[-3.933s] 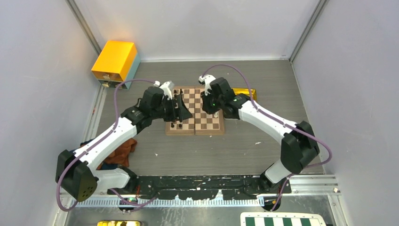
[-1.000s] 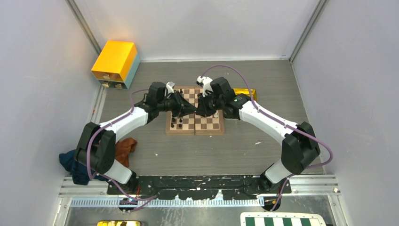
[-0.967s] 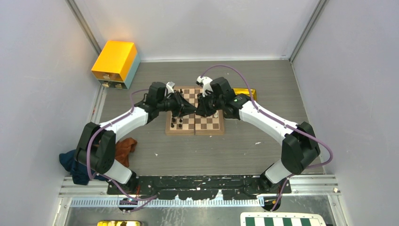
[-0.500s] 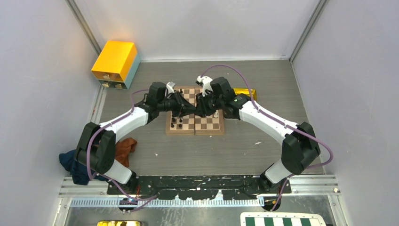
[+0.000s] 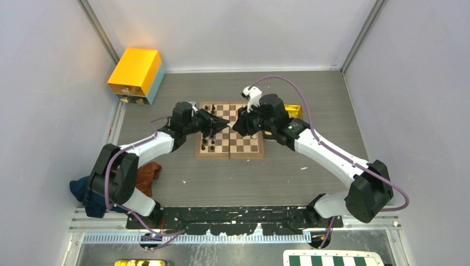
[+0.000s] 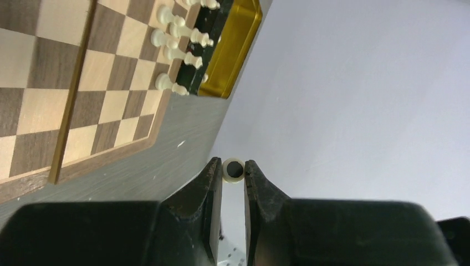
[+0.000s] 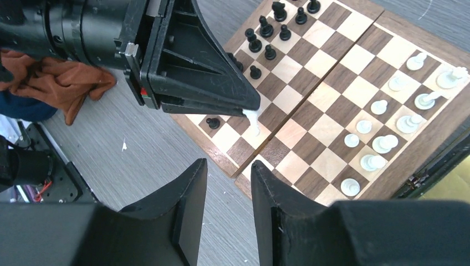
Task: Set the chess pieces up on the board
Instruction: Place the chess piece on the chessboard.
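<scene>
The wooden board lies mid-table, with black chess pieces on its left half and white pieces along its right side. My left gripper is shut on one white piece, whose round dark-centred base faces the left wrist camera. In the right wrist view that piece hangs from the left fingertips above the board by the centre seam. My right gripper is open and holds nothing. It hovers just right of the left one, over the middle of the board.
A gold tray lies against the board's right edge. A yellow box stands at the back left. Brown and blue cloths lie by the left arm's base. A green-and-white board sits bottom right.
My right gripper has opened and drawn back to the right, away from the left gripper. The left gripper still holds the white piece and has shifted slightly left.
</scene>
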### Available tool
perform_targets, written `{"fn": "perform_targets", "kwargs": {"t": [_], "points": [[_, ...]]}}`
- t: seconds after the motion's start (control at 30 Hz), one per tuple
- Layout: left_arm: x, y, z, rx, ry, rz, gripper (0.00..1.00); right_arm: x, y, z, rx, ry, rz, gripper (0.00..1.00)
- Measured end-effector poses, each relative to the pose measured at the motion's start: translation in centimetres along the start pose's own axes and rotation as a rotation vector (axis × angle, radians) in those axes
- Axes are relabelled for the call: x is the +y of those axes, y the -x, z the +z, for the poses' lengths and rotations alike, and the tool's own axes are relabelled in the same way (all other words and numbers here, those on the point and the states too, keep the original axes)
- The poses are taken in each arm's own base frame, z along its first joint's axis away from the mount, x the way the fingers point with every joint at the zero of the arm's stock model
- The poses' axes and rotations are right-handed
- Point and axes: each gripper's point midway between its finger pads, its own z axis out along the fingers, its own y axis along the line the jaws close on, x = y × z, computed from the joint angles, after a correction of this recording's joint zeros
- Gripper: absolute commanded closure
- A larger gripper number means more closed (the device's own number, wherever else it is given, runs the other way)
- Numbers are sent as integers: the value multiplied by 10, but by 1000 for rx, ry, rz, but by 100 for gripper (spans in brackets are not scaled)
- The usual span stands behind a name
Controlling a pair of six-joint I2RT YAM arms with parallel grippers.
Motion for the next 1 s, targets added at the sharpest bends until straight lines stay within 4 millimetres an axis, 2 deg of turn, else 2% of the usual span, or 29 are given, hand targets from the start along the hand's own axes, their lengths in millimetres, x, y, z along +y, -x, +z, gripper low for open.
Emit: {"fn": "perform_targets", "kwargs": {"t": [0.17,0.3,0.43,0.7,0.87,1.0], "points": [[3,14,2,-87,-47,-143,100,-6,-3,-2,-61,-32,36,58],[-4,26,0,-144,-113,-254,100,-11,-2,4,-111,-45,80,58],[-14,33,-4,-173,-172,-350,100,-12,9,10,-177,-42,120,58],[-33,33,-12,-170,-261,-444,100,-28,34,25,-306,-29,235,59],[-37,32,-16,-167,-280,-455,100,-38,39,34,-341,-18,311,61],[-41,32,-18,-163,-295,-461,100,-38,42,40,-358,14,356,65]]}}
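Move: The left fingers hold a white piece, roughly 3 cm ahead, 3 cm left and 4 below the open right hand; the right fingers lie the same distances back, right and above the left hand. The board's middle is about 4 cm ahead of the left hand and 15 below. The standing white pieces are some 9 cm ahead of the right hand, 5 right and 18 below. Right, open, swings about 7 cm forward towards the white piece, which left keeps pinched, raises 4 cm and levels. ##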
